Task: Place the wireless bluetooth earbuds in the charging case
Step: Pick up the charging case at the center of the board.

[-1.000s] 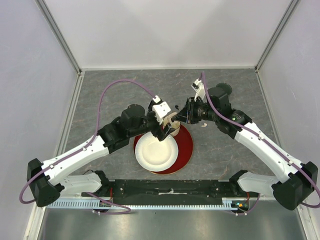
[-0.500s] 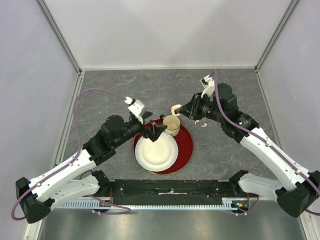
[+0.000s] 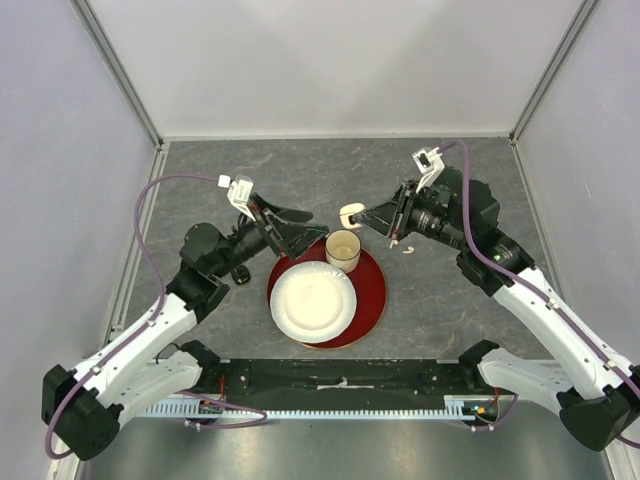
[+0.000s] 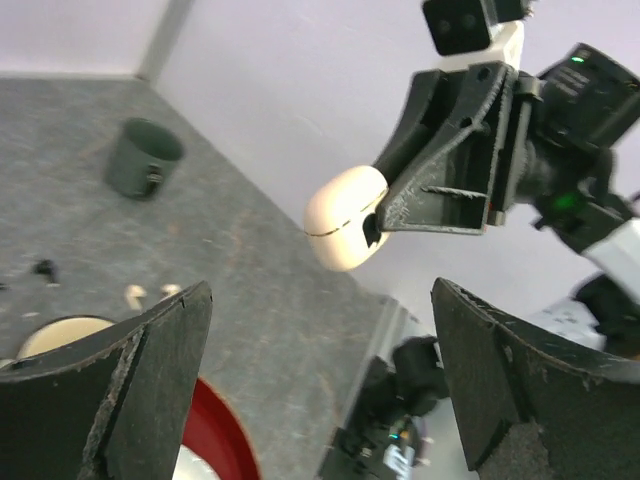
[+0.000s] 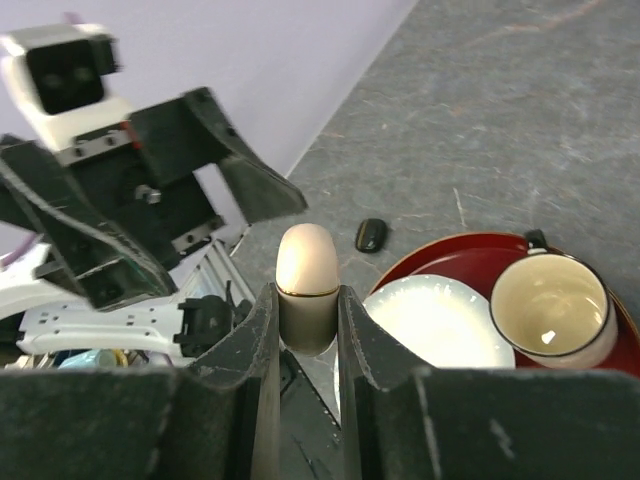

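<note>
My right gripper (image 3: 360,215) (image 5: 307,300) is shut on the white charging case (image 3: 349,215) (image 5: 306,262) and holds it in the air above the far rim of the red tray (image 3: 375,290). The case's rounded top sticks out past the fingertips, and its lid seam looks shut. The left wrist view has the case (image 4: 345,215) straight ahead of my left gripper (image 3: 312,224) (image 4: 320,330), which is open wide and holds nothing. Two white earbuds (image 3: 406,247) (image 4: 133,293) lie on the table right of the tray. A black earbud (image 4: 43,267) lies near them.
A cream cup (image 3: 343,250) (image 5: 548,303) and a white plate (image 3: 312,300) (image 5: 440,325) sit on the red tray. A small black case (image 5: 370,234) lies on the table left of the tray. A dark green cup (image 4: 143,157) stands at the back right.
My left gripper has opened fully and drawn back to the left, away from the cup and the case. My right gripper has kept the case and moved slightly up and back.
</note>
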Controlling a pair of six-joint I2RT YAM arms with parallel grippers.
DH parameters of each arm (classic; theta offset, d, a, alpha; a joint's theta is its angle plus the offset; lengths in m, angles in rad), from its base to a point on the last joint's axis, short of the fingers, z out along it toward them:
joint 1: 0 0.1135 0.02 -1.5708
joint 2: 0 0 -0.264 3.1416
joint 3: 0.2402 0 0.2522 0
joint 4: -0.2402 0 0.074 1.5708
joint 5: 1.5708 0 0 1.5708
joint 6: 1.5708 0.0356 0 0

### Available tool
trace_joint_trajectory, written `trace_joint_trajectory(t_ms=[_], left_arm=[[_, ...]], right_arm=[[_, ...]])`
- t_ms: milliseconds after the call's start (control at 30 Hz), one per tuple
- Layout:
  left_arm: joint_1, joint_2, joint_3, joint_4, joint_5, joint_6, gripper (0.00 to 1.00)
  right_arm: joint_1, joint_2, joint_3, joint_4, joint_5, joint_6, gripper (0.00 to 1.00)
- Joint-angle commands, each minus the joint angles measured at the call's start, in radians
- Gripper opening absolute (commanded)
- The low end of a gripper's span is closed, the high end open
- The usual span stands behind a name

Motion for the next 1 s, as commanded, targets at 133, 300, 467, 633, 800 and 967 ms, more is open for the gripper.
trace_joint_trajectory(t_ms=[133,300,467,633,800,967], left_arm=[[0.021,0.134,-0.066,0.51,0.237,-0.355,0.88],[0.019,0.171,-0.05,0.56,0.257,-0.362,0.81],[0.019,0.2,-0.027,0.553,0.26,-0.355,0.76],[0.019,0.225,-0.026,0.575,0.257,-0.372,0.75],[0.019,0.246,-0.023,0.601,0.251,-0.372,0.66],[0.019,0.266,-0.017,0.618,0.252,-0.376,0.6]], right_arm=[[-0.001,-0.046,-0.063,0.212,-0.112,0.086,0.04],[-0.001,-0.049,-0.072,0.224,-0.114,0.097,0.05],[-0.002,-0.05,-0.077,0.233,-0.119,0.098,0.05],[-0.002,-0.043,-0.081,0.247,-0.134,0.107,0.05],[-0.001,-0.037,-0.083,0.255,-0.145,0.11,0.06],[-0.004,-0.03,-0.086,0.257,-0.14,0.112,0.06]])
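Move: The earbud case, still held in the right gripper, lies about 7 cm to the right of the left hand, 2 cm ahead and about 1 cm above it. From the right hand its middle is 2 cm left and 1 cm ahead. On the table some 20 cm below the left hand, the mug stands 5 cm right and 3 cm ahead, and the plate lies 9 cm back and 2 cm left. Bring the left gripper about 3.5 cm right and a little back towards the free end of the case, turning it some 20 degrees clockwise and rolling it slightly as the wide-open fingers narrow to about two thirds. Meanwhile keep the case pinched in the right gripper and draw it back and up, about 2 cm each. ##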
